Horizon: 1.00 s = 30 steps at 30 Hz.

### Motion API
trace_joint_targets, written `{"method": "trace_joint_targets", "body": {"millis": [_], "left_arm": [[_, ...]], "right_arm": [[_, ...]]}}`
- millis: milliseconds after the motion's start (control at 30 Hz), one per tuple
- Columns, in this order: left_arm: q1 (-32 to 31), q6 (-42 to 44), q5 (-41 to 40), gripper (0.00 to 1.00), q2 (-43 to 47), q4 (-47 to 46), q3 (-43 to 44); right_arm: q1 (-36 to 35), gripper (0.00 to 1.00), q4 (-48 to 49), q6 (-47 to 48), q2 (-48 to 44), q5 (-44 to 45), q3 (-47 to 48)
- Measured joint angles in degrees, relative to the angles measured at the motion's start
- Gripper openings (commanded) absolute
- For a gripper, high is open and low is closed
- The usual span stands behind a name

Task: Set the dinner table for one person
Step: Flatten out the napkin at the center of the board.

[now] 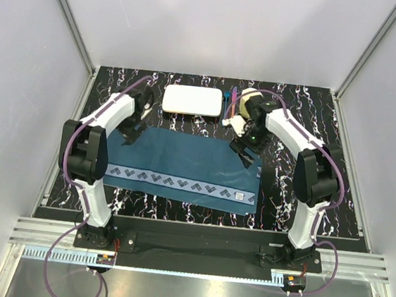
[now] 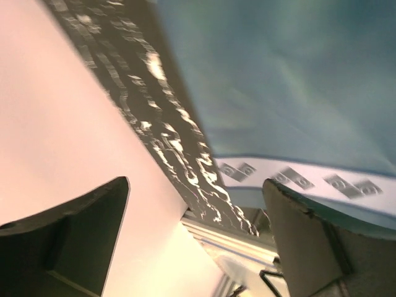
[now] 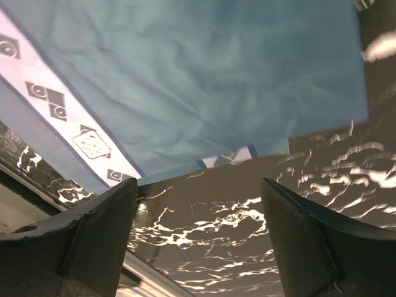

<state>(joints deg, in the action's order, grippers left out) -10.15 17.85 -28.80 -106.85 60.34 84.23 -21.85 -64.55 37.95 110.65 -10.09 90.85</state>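
Observation:
The dinner table is a black top with white veins. A teal placemat with a white patterned band lies flat across its middle. My left gripper hovers over the mat's far left corner, and in the left wrist view it is open with nothing between its fingers, above the table and the mat. My right gripper sits at the mat's far right corner. It is open and empty over bare table, just off the mat's edge, where a small corner is turned over.
A white rectangular plate lies behind the mat at the back centre. Beside it on the right are a blue-handled utensil and a pale rounded object, partly hidden by the right arm. Grey walls close in the table on three sides.

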Motion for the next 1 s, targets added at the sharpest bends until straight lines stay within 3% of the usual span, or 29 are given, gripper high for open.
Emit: {"method": "trace_joint_targets", "body": {"millis": [200,700,1000], "left_arm": [[2.38,-3.23,-0.72,0.99,-0.81,-0.44,5.38],[2.23,-5.92,0.09,0.99,-0.31,-0.46,5.16],[2.64,-5.88,0.02,0.99,1.36,-0.5,5.09]], "right_arm": [[-5.66,0.88,-0.37,3.3,3.02,2.54,2.62],[-11.93,0.88,-4.35,8.09,17.79,8.13,10.62],[-12.72,0.88,0.13,10.03,13.42,11.39,2.19]]}}
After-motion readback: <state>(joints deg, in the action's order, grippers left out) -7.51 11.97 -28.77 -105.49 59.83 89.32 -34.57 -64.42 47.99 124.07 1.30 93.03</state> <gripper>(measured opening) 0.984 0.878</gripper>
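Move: The right hand hangs open about 7 cm above the napkin's right part; the napkin's middle lies some 20 cm to its left and 4 cm back. The white plate is about 19 cm left and 20 cm ahead of this hand, the orange utensil 5 cm left and 19 cm ahead, the mug straight ahead by 21 cm. From the left hand, the napkin's middle is about 19 cm right, 7 cm back and 9 cm below. Leftward at first and then down, about 7 cm in all, the open right hand comes onto the napkin inside its right edge, turning some 20 degrees counter-clockwise. With both fingertips pressing into the cloth, it starts to drag back to the right and slightly towards the base. The left hand, wide open, draws clear of the cloth, 2 cm forward and 3 cm up. ##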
